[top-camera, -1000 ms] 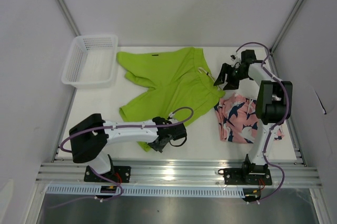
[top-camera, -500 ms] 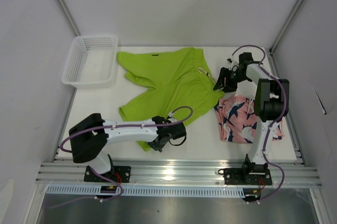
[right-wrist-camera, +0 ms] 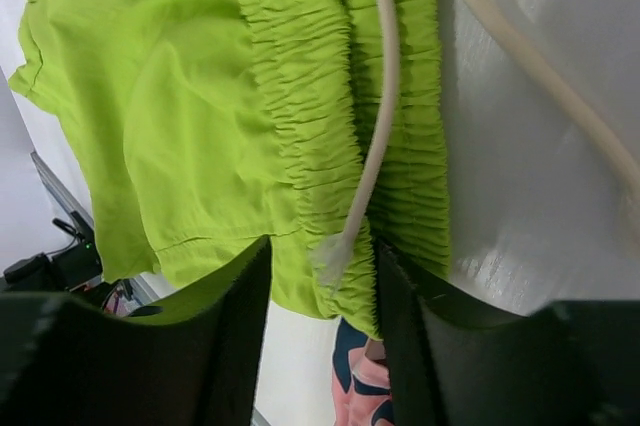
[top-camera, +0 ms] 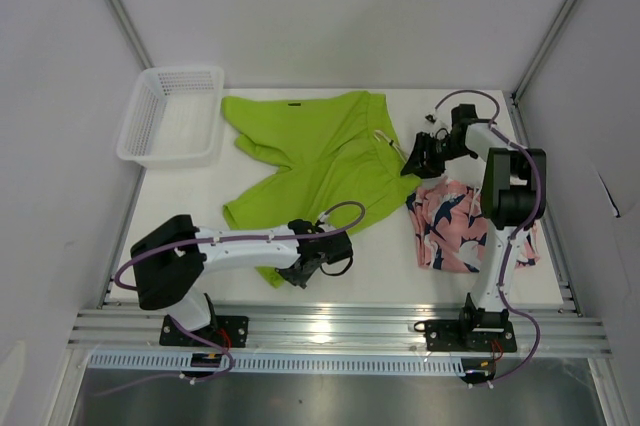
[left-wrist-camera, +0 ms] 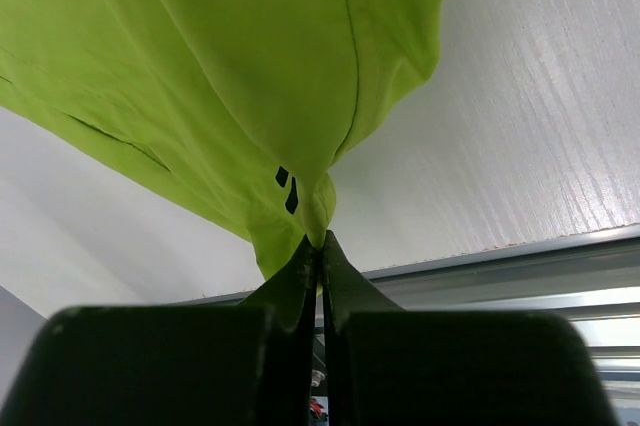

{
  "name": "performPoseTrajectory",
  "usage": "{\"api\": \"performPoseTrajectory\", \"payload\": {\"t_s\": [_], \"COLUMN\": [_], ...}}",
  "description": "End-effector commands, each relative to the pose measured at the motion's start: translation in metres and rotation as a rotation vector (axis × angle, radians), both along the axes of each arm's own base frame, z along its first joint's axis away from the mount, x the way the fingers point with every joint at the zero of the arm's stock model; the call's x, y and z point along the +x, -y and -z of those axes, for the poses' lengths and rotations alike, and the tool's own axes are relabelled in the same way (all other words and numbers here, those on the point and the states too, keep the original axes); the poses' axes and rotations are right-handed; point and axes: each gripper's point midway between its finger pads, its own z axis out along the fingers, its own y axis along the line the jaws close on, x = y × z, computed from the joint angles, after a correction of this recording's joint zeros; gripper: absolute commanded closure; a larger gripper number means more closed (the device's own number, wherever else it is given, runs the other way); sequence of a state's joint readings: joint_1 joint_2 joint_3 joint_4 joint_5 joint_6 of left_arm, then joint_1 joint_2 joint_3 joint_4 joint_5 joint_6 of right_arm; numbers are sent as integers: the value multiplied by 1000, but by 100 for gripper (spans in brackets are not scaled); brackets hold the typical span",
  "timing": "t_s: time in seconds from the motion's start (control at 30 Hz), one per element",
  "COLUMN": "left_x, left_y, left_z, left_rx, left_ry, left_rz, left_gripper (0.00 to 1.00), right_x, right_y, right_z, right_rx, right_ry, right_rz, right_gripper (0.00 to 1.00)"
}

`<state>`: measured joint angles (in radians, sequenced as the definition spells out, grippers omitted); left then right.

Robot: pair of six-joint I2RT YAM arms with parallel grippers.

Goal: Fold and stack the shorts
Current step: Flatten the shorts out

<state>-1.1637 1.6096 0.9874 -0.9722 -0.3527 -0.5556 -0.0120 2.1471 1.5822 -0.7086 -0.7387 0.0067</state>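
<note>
The lime-green shorts (top-camera: 320,151) lie spread across the middle of the table, waistband toward the right. My left gripper (top-camera: 300,271) is shut on the hem of the near leg, and the cloth (left-wrist-camera: 230,76) hangs pinched between its fingertips (left-wrist-camera: 320,241). My right gripper (top-camera: 412,161) stands open at the waistband's near corner. Its jaws (right-wrist-camera: 320,256) straddle the gathered waistband (right-wrist-camera: 300,146) and the tip of the white drawstring (right-wrist-camera: 378,126). The coral-pink printed shorts (top-camera: 455,226) lie bunched at the right, and a bit of them shows below the jaws (right-wrist-camera: 360,396).
A white mesh basket (top-camera: 170,116) stands at the back left of the table. The metal rail (top-camera: 330,331) runs along the near edge. The right wall and its frame stand close beside the right arm.
My right gripper has moved left and down onto the waistband corner, and its jaws have narrowed around it. The left gripper holds the leg hem in the same place.
</note>
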Motion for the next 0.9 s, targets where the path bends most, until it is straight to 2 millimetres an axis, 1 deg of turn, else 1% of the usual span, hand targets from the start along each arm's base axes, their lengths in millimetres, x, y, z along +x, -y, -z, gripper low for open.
{"api": "performPoseTrajectory", "payload": {"t_s": [0.0,0.07,0.1,0.13,0.2,0.23,0.27,0.33,0.37,0.4,0.43,0.47,0.5,0.53,0.6,0.63,0.7,0.73,0.8,0.83,0.87], "left_x": [2,3,3,3,3,3,2,2,1,1,0,-3,-1,-1,1,7,9,14,16,20,22], "left_y": [3,4,3,2,3,4,3,1,3,5,7,9,15,16,14,22,14,21,17,23,18], "left_z": [-3,-3,-2,-2,-3,-3,-4,-8,-14,-19,-23,-28,-41,-48,-70,-88,-104,-124,-137,-155,-162], "left_rx": [-6,-5,-1,-1,-6,-8,-9,-6,-28,-49,-72,-93,-145,-163,-192,-233,-225,-277,-287,-334,-326], "left_ry": [-10,-8,-10,-11,-13,-13,-15,-16,-11,-12,-13,-25,-6,-1,31,62,89,118,132,157,167], "left_rz": [12,10,9,7,4,7,7,5,10,13,18,25,27,27,20,16,7,4,5,5,4], "left_gripper": [100,100,100,100,100,100,100,100,100,100,100,100,100,100,100,100,100,100,100,100,100], "right_x": [-11,-14,-16,-21,-28,-30,-31,-30,-27,-25,-20,-16,-13,-8,-4,2,5,6,10,11,13], "right_y": [-9,-9,-9,-16,-19,-19,-19,-20,-20,-20,-20,-19,-17,-18,-19,-7,-1,1,9,12,14], "right_z": [11,12,14,15,16,17,17,7,1,-8,-22,-29,-35,-47,-60,-68,-83,-90,-112,-117,-127], "right_rx": [39,40,40,34,19,12,9,28,44,59,71,71,66,66,75,77,74,84,125,136,146], "right_ry": [-55,-69,-79,-84,-105,-110,-116,-104,-97,-80,-42,-29,-15,-2,16,26,48,58,99,108,128], "right_rz": [-47,-55,-57,-80,-95,-97,-94,-91,-77,-69,-63,-51,-49,-35,-26,2,25,33,71,84,92], "right_gripper": [54,60,66,69,73,79,100,100,100,100,100,100,100,100,100,100,100,100,100,100,100]}}
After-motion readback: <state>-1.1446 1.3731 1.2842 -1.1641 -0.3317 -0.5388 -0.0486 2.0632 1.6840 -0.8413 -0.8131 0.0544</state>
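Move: At the near-right corner of the green shorts' waistband, the right hand has half-open fingers. The corner to be pinched lies about 2 cm back, 2 cm left and 3 cm below. From the hand, the drawstring's middle is some 7 cm ahead and 4 cm left; the folded pink shorts are centred about 14 cm back and 13 cm right. For the left hand, already holding the near leg's hem, that waistband corner is roughly 27 cm ahead, 21 cm right and 2 cm lower. Sinking about 2 cm while drawing back 3 cm and slightly left, the right hand shuts its fingers on the waistband corner and drawstring, then lifts about 9 cm, easing forward and right. The left hand keeps its pinch on the hem, almost still at first, then rises some 12 cm with a slight drift right, its fingertips swinging about 20 degrees to the right. ##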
